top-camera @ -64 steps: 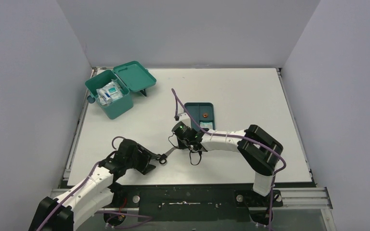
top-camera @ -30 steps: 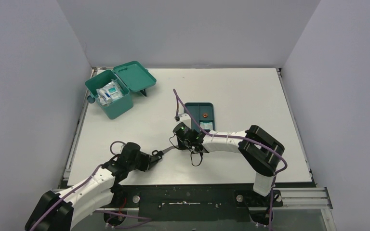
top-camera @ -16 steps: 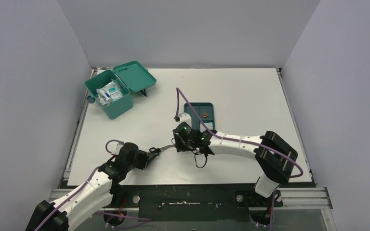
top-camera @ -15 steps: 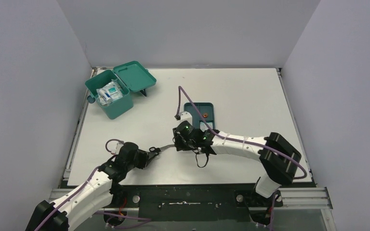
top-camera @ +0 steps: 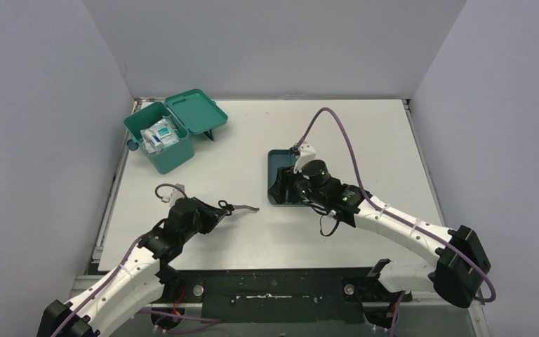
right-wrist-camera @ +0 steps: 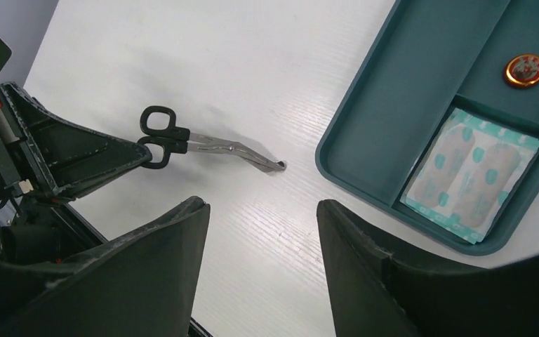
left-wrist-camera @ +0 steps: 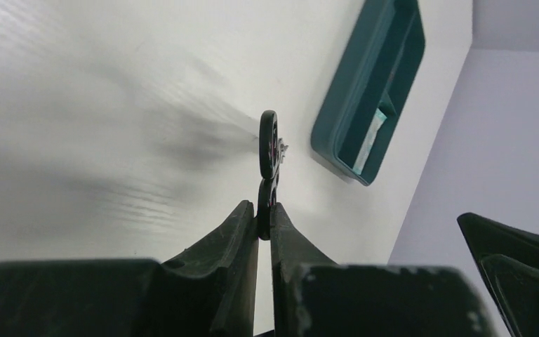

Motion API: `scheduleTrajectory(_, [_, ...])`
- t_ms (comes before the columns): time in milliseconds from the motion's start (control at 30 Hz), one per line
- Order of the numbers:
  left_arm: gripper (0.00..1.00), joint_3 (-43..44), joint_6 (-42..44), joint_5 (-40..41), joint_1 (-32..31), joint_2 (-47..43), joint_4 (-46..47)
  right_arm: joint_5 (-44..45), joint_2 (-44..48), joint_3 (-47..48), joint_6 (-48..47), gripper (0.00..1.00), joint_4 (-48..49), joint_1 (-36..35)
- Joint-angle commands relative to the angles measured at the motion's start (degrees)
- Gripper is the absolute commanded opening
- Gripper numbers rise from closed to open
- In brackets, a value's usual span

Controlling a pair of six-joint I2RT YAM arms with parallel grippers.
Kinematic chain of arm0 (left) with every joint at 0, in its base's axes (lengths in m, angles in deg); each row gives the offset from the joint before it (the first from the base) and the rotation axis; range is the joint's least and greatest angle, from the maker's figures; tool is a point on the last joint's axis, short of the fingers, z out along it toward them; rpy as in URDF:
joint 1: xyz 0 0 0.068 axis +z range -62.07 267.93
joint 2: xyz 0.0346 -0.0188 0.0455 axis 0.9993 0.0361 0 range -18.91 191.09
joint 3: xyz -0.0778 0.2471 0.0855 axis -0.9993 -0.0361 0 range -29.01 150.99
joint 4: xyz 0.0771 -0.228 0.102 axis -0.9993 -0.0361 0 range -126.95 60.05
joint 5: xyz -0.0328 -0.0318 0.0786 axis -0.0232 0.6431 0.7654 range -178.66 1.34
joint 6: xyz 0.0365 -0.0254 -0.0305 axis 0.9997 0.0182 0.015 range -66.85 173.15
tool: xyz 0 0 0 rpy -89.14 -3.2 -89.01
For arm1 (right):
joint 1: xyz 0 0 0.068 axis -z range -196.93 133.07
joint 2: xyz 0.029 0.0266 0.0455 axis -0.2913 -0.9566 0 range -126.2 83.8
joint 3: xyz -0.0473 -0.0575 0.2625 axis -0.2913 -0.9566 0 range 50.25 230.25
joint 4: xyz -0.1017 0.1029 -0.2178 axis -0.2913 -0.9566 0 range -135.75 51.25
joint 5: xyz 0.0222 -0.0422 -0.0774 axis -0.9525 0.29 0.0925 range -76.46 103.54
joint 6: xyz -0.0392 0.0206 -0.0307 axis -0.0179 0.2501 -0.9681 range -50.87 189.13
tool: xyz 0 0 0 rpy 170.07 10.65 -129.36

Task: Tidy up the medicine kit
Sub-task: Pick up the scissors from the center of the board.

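Note:
The medicine kit (top-camera: 160, 144), a teal-green box, stands at the far left with its lid (top-camera: 196, 111) swung open and white packets inside. A pair of scissors (top-camera: 242, 208) with black handle rings lies low over the table. My left gripper (top-camera: 221, 208) is shut on one handle ring (left-wrist-camera: 269, 137), pinched between its fingertips (left-wrist-camera: 264, 214). In the right wrist view the scissors (right-wrist-camera: 210, 146) point towards the tray. My right gripper (right-wrist-camera: 260, 210) stands open and empty by the left edge of the tray (top-camera: 278, 188).
A dark blue-teal divided tray (top-camera: 275, 161) lies mid-table under the right wrist. In the right wrist view it (right-wrist-camera: 393, 126) holds a packet of plasters (right-wrist-camera: 470, 172) and a small round orange tin (right-wrist-camera: 524, 69). Grey walls close in the table on three sides.
My right gripper has opened, let go of the scissors and drawn back right to the tray. The left gripper has taken the scissors by the handle and has shifted slightly forward.

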Motion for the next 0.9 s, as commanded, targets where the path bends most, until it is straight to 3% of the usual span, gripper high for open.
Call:
scheduleTrajectory(0, [0.00, 4.95, 10.62, -1.35, 0.08, -1.56, 3.02, -6.11, 3.50, 0.45, -4.43, 0.61, 2.63, 1.60])
scheduleTrajectory(333, [0.00, 15.09, 29.26, -8.40, 0.08, -0.82, 2.37, -14.25, 4.72, -0.51, -9.29, 0.65, 6.08, 2.50])
scheduleTrajectory(600, [0.00, 27.78, 42.54, -23.45, 0.53, 10.28, -0.18, -5.52, 8.71, 3.68, -3.61, 0.67, -3.56, 5.04])
scheduleTrajectory(767, [0.00, 31.77, 45.26, -35.22, 1.90, 19.70, 0.53, -2.53, 13.37, 3.26, -0.39, 0.77, -5.45, 5.58])
scheduleTrajectory(867, [0.00, 36.49, 50.77, -37.90, 2.99, 25.62, -3.27, -1.32, 15.86, 3.49, 0.27, 0.93, -7.12, 5.62])
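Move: The tray I am bringing the scissors towards has its middle about 15 cm ahead of my left hand, 21 cm to its right and 6 cm lower. Inside it, the round tin lies some 19 cm ahead and 24 cm right of that hand, the bandage packet about 13 cm ahead and 24 cm right. From my empty right hand the held scissors are level, 10 cm left and 10 cm below; the tray is 14 cm ahead, 5 cm right and 15 cm below. Still pinching the scissors by a handle ring, I raise my left hand about 14 cm, then carry it right, almost 9 cm in all, easing down a little at the end. The wrist turns clockwise some 45 degrees and its fingers tip upward, bringing the scissors towards the tray. My right hand lifts about 6 cm, ends slightly right, and opens wider. ##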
